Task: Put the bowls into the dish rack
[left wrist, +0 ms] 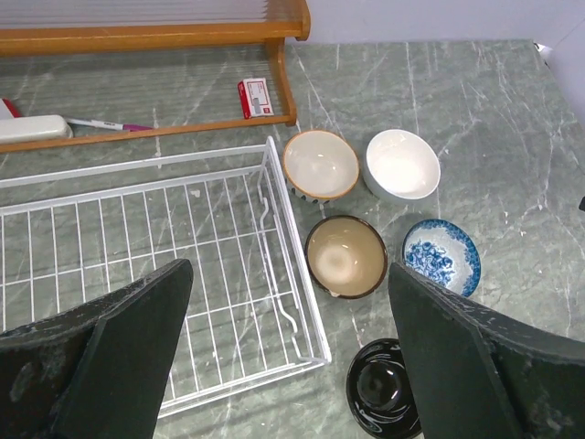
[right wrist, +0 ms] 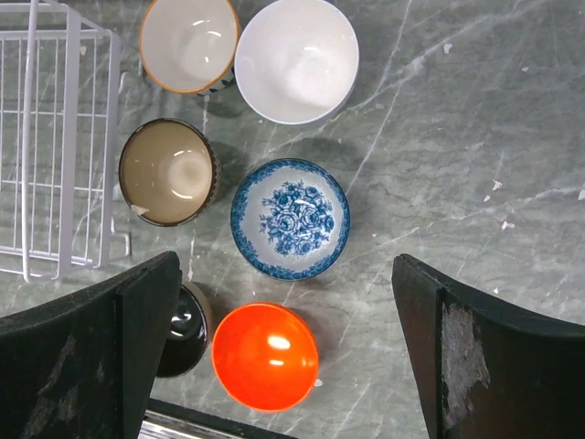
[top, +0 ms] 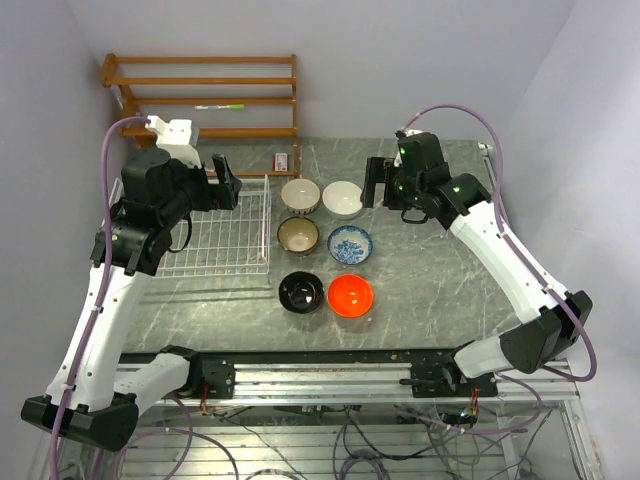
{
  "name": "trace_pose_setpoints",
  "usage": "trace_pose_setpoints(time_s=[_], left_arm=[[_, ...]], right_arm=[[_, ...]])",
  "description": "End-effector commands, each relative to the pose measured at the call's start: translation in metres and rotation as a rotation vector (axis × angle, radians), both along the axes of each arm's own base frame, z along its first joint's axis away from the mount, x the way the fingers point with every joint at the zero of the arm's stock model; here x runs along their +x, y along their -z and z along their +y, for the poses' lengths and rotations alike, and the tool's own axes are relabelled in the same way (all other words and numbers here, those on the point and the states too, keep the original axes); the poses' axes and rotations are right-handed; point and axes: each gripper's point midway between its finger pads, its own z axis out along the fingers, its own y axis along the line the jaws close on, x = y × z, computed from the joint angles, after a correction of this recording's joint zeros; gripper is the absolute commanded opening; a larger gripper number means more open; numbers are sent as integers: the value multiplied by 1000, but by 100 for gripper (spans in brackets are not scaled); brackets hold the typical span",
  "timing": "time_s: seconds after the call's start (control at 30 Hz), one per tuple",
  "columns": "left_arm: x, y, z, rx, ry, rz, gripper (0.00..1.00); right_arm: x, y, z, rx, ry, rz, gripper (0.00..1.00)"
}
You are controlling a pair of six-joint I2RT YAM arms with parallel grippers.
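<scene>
The white wire dish rack (top: 215, 238) lies empty on the left of the table. To its right stand the bowls in three pairs: cream with brown rim (top: 300, 194) and white (top: 342, 198) at the back, brownish-tan (top: 298, 236) and blue-and-white (top: 350, 244) in the middle, black (top: 301, 292) and orange (top: 350, 295) in front. My left gripper (top: 225, 182) hovers open above the rack's right rim (left wrist: 274, 183), holding nothing. My right gripper (top: 378, 183) hangs open and empty at the back, just right of the white bowl.
A wooden slatted shelf (top: 200, 95) stands against the back wall behind the rack, with a pen (left wrist: 110, 125) on it. A small red-and-white box (top: 283, 161) sits beside its foot. A metal rail (top: 320, 375) runs along the near table edge.
</scene>
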Motion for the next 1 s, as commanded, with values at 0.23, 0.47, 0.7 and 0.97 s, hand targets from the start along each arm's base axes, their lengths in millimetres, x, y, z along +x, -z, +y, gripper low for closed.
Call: trace_pose_setpoints(time_s=[0.23, 0.47, 0.7, 0.97], left_arm=[[-9, -25, -11, -23, 72, -57, 99], [-16, -22, -32, -24, 169, -4, 99], [-49, -3, -101, 26, 285, 48, 100], [-118, 83, -182, 120, 414, 215, 91]], right_arm=[[-3, -2, -5, -15, 1, -6, 100], [2, 24, -34, 19, 31, 95, 100], [3, 45, -47, 67, 49, 163, 100], [-2, 59, -56, 62, 75, 196, 100]])
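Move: The black bowl lies about 13 cm to the left hand's right and 7 cm back from it, some 33 cm below. The brown bowl stands about 15 cm farther out than the black bowl and level with it sideways; the orange bowl is about 12 cm to the right of the black bowl, nearly level with it. From the right hand, the black bowl is roughly 18 cm left, 11 cm back and 23 cm down. Rightward and back, with a slight lift first and then a growing descent, the empty left hand swings off the dish rack's side towards the black bowl, roughly 16 cm across, turning clockwise almost 30 degrees, its fingers staying wide open. The right hand, also open and empty, shifts about 5 cm right and 5 cm down, away from the bowls, tipping further downward. ##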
